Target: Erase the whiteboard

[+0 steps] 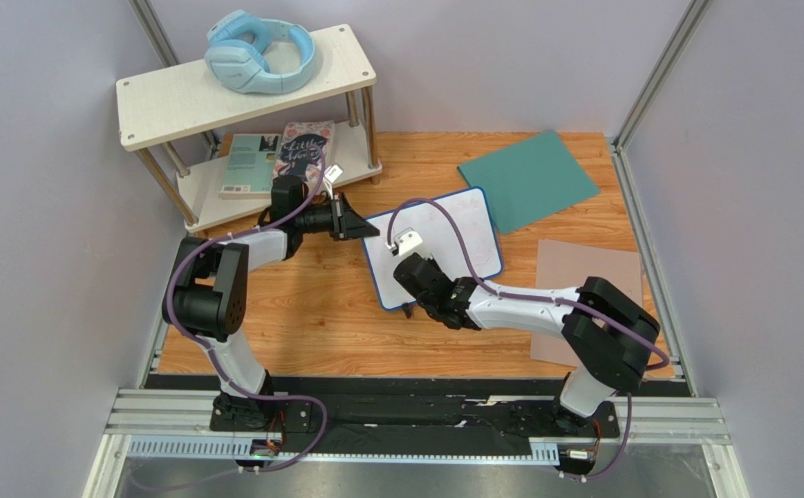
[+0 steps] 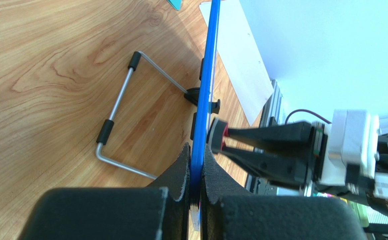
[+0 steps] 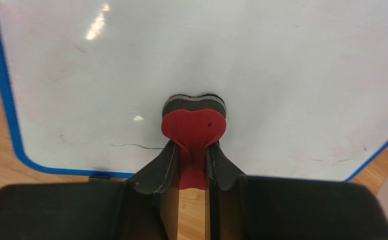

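Observation:
The whiteboard (image 1: 458, 223), white with a thin blue frame, stands tilted on the wooden table at mid-scene. My left gripper (image 1: 366, 225) is shut on its left edge; in the left wrist view the blue frame (image 2: 208, 75) runs edge-on between the gripper's pads (image 2: 197, 170). My right gripper (image 1: 401, 254) is shut on a red heart-shaped eraser (image 3: 193, 127) and presses its dark felt face against the board's white surface (image 3: 281, 75), low and near the middle. The right gripper (image 3: 194, 155) grips the eraser's red stem. A faint dark line (image 3: 130, 146) remains near the board's bottom edge.
A wire stand (image 2: 115, 105) props the board from behind. A white two-tier shelf (image 1: 167, 99) at the back left carries blue headphones (image 1: 260, 52) and books (image 1: 271, 156). A teal sheet (image 1: 528, 176) and a pinkish-brown mat (image 1: 588, 270) lie to the right.

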Robot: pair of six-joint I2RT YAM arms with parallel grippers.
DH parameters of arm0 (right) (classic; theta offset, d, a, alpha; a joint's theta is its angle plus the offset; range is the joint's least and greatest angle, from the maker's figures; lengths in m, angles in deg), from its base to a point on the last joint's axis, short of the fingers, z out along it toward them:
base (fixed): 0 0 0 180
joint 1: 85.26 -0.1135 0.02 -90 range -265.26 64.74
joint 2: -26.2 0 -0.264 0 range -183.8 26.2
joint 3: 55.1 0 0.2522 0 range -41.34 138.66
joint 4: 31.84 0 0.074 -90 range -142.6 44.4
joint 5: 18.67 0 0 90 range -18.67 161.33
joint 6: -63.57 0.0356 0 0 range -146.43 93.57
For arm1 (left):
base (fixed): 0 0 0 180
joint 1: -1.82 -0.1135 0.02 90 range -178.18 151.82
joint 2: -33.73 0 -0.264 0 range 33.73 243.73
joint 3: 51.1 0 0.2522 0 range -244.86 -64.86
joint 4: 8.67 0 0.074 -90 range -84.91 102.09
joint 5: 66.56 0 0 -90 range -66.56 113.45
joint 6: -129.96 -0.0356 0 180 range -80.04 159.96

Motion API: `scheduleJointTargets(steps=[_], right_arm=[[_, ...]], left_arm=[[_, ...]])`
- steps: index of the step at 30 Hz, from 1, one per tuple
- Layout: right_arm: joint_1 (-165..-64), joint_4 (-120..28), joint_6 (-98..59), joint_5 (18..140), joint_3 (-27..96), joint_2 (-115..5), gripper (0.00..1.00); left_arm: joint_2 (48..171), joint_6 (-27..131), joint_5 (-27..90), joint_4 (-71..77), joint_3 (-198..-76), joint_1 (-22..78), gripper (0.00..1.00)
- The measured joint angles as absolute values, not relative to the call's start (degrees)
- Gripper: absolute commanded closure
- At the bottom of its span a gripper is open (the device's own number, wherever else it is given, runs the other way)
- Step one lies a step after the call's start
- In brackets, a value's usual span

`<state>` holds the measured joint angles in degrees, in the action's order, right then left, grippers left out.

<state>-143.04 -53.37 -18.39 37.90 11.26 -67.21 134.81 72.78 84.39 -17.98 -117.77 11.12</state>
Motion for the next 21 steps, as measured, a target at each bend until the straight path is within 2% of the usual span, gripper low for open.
scheduleJointTargets(steps=[13, 21], right_arm=[[-144.1, -46.7, -22.7, 52.6, 13.0, -68.4, 1.00], [-145.1, -46.9, -22.8, 52.2, 19.9, -72.3, 1.00]], left_arm=[[134.8, 72.6, 84.6, -18.0, -117.8, 11.0, 1.00], [134.8, 72.7, 84.6, -18.0, -117.8, 11.0, 1.00]])
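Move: The whiteboard's left edge, where the held eraser is headed, lies about 9 cm to the right hand's left, level with it fore and aft and some 2 cm higher. A leftover marker streak is about 3 cm to the left at about the same depth. The black stand clip is roughly 5 cm back and 4 cm left, below; the left gripper is some 7 cm ahead, 9 cm left and higher. From the left hand, that edge's wiping spot is about 7 cm back and 4 cm below. The whiteboard's lower left part is wiped by the red eraser, still gripped and resting on the board, as the right hand sweeps about 9 cm left towards the left edge. It bears slightly back at first, then climbs the slope some 2 cm and eases forward near the end, rolling and turning counter-clockwise by about 15 degrees. The left hand stays put, pinching the board's upper left edge. ##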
